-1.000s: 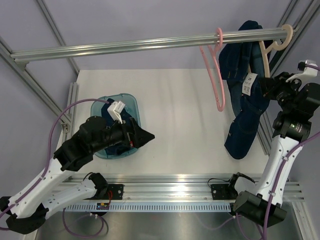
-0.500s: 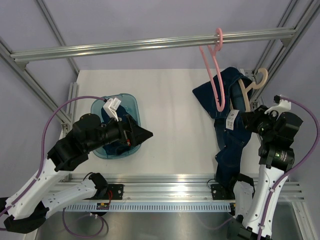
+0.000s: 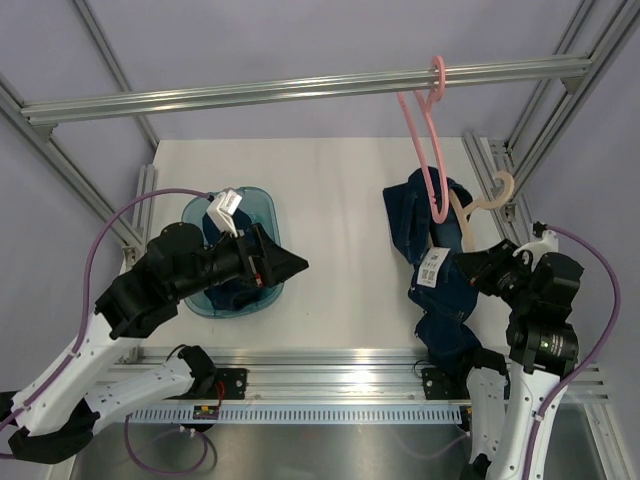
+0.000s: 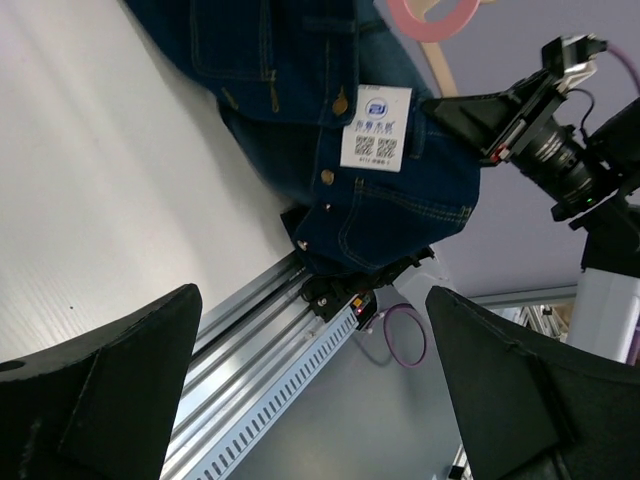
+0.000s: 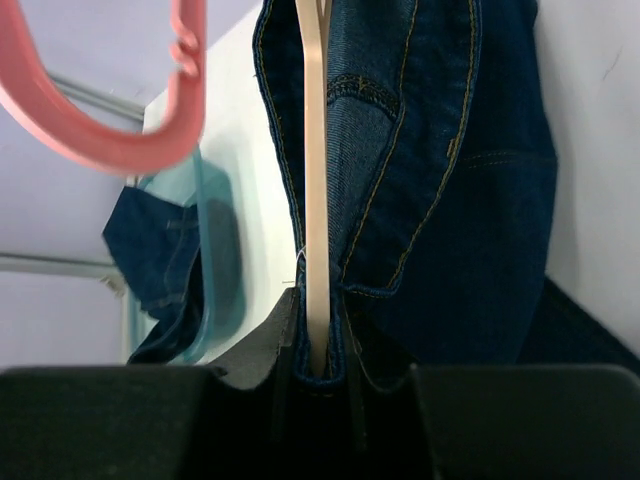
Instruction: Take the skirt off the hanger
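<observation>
The dark denim skirt (image 3: 432,262) with a white tag hangs on a beige hanger (image 3: 488,197), off the rail and low over the table's right side. My right gripper (image 3: 478,266) is shut on the hanger's arm (image 5: 312,200) and the skirt's waistband (image 5: 450,150), pinched together between the fingers (image 5: 318,365). My left gripper (image 3: 290,265) is open and empty, left of the skirt and pointing at it. In the left wrist view the skirt (image 4: 300,80) and its tag (image 4: 377,127) lie ahead, beyond the wide-apart fingertips (image 4: 100,400).
A pink empty hanger (image 3: 428,140) hangs on the metal rail (image 3: 300,88), just above the skirt. A blue tub (image 3: 262,205) holding denim clothes sits under my left arm. Aluminium rails (image 3: 350,365) run along the table's near edge.
My right arm has lifted the beige hanger with the skirt off the rail and brought it down and left toward the table. The left arm has barely moved.
</observation>
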You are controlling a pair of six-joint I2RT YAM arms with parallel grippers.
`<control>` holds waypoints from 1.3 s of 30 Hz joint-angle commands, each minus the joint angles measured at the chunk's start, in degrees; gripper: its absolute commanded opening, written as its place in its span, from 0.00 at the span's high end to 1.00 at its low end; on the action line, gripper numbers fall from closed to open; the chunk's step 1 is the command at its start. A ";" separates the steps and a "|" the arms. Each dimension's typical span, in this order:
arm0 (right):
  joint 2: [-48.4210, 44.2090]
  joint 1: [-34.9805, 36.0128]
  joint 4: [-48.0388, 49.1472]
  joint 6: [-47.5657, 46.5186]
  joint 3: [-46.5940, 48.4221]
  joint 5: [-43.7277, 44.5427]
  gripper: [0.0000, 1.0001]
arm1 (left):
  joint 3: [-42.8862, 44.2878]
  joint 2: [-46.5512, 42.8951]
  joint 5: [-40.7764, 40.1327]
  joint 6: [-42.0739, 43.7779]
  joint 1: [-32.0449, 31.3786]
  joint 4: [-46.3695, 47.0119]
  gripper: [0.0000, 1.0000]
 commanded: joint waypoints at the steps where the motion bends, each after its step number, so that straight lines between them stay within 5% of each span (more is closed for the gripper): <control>1: -1.93 2.48 -1.77 8.74 -0.59 -2.74 1.00 | 2.31 1.03 1.29 -2.81 -0.15 2.56 0.01; 19: -4.82 11.89 -22.16 6.28 7.15 -8.63 1.00 | 5.65 10.08 1.64 -5.19 -0.06 7.22 0.01; 31: -7.90 16.46 -12.17 13.57 -10.51 -18.82 1.00 | 5.75 12.29 3.57 -6.07 -0.15 10.73 0.01; 39: -0.70 21.47 -11.09 10.16 -3.95 -20.59 1.00 | 4.51 12.64 3.05 -3.35 -0.24 11.52 0.01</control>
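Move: The second skirt, on its beige hanger, is already off the rail and pinched with one hanger arm in my right fingers. The hanger's middle is about 9 cm ahead of my right hand, and the skirt's bulk hangs 6 cm left, 3 ahead and 9 lower. My open left hand, where I am bringing them, is some 33 cm left, 5 back and 6 up. The pink hanger's lower end is 7 cm ahead, 6 left and 8 above. From my left hand the beige hanger is roughly 32 cm right, 14 ahead and 6 lower. I keep my pinch on hanger arm and denim and draw my right hand back and to the left, about 10 cm each, sinking some 7 cm in two dips, away from the pink hanger and towards my left hand. The wrist turns counter-clockwise and tips down, roughly 25 degrees each, rolling its left side up. My left hand, still wide open, eases about 5 cm right and a little forward to meet the skirt. ##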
